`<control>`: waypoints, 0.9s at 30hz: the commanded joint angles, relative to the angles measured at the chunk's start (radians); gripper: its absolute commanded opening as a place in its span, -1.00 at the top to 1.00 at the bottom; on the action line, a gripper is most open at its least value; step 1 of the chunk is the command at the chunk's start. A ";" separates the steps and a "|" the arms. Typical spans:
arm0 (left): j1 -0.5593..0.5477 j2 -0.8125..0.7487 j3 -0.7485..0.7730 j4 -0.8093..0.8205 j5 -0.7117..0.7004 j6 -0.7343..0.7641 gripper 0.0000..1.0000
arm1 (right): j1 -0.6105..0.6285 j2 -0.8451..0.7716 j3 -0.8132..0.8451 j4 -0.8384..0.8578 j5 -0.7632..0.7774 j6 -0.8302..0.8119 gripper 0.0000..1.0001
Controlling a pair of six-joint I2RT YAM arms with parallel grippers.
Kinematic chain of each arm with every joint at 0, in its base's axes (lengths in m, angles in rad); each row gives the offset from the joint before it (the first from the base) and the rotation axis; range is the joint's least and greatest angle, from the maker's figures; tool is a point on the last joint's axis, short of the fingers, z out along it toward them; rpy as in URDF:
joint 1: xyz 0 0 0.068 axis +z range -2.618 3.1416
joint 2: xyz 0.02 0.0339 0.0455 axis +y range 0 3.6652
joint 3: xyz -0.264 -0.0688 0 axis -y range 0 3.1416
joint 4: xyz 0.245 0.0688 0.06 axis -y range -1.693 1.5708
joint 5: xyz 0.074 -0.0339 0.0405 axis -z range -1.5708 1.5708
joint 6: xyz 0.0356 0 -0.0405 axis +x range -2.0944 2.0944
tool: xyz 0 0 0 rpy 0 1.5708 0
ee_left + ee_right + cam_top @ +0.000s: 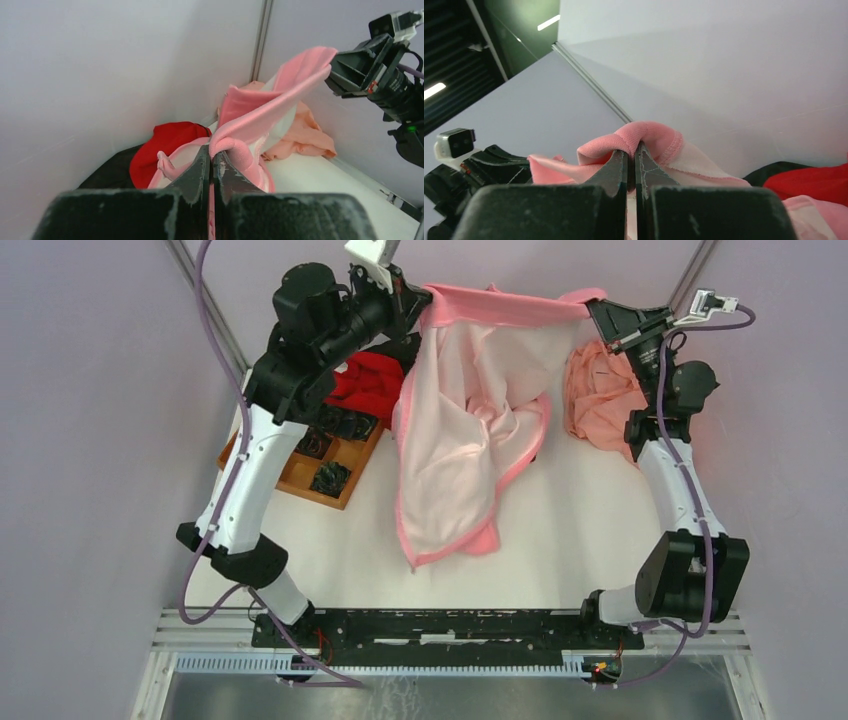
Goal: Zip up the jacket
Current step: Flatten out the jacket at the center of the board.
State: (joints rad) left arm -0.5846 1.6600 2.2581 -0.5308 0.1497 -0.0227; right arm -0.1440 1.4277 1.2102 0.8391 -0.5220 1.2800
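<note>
The pink jacket [470,430] hangs between both arms at the back of the table, pale lining facing me, its lower part draped onto the tabletop. Its bright pink hem [505,306] is stretched between the two grips. My left gripper [415,302] is shut on the hem's left end; the left wrist view shows a pink fold [235,145] pinched at the fingertips [213,155]. My right gripper [592,312] is shut on the hem's right end, with the pink edge [646,135] squeezed between its tips [631,150]. No zipper or pull shows.
A red-and-black garment [365,382] lies behind the left arm. A wooden tray [300,472] with dark items sits at the left. A salmon-peach cloth [600,395] is bunched by the right arm. Grey walls [100,390] enclose the table on three sides.
</note>
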 commanded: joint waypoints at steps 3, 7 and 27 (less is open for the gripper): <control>0.014 -0.033 0.062 0.066 -0.130 0.073 0.96 | 0.062 -0.125 -0.071 0.075 -0.057 0.030 0.99; 0.017 -0.116 -0.104 0.106 -0.198 0.103 0.96 | 0.209 -0.191 -0.226 -0.009 -0.128 -0.163 0.88; 0.022 -0.715 -1.163 -0.017 0.204 0.239 0.96 | 0.083 -0.342 -0.048 -1.417 -0.557 -2.252 -0.85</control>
State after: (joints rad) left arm -0.5625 1.0142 1.1919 -0.4889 0.1520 0.1543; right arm -0.0391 1.0645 0.9344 -0.1146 -1.0607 -0.3710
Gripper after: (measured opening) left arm 0.044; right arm 0.897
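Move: The left hand grips one end of the pink jacket's raised edge. The middle of the board, where the jacket is headed, lies about 50 cm below it, 5 cm back and 4 cm to its right. The tray is some 28 cm left and 5 cm ahead of this hand, the red jacket about 14 cm ahead and 2 cm right. From the right hand, gripping the other end, the board's middle is 25 cm left, 10 cm back and 46 cm down, and the salmon cloth 14 cm right and 7 cm ahead. The right fingers let go of the jacket edge, opening wide as the hand sweeps down about 24 cm, back and left towards the board, then it starts drawing off rightward and slightly up, its wrist rolling some 70 degrees. The left keeps its pinch, lifts a touch, then swings down about 20 cm, leftward and back, laying the jacket towards the board's middle. ##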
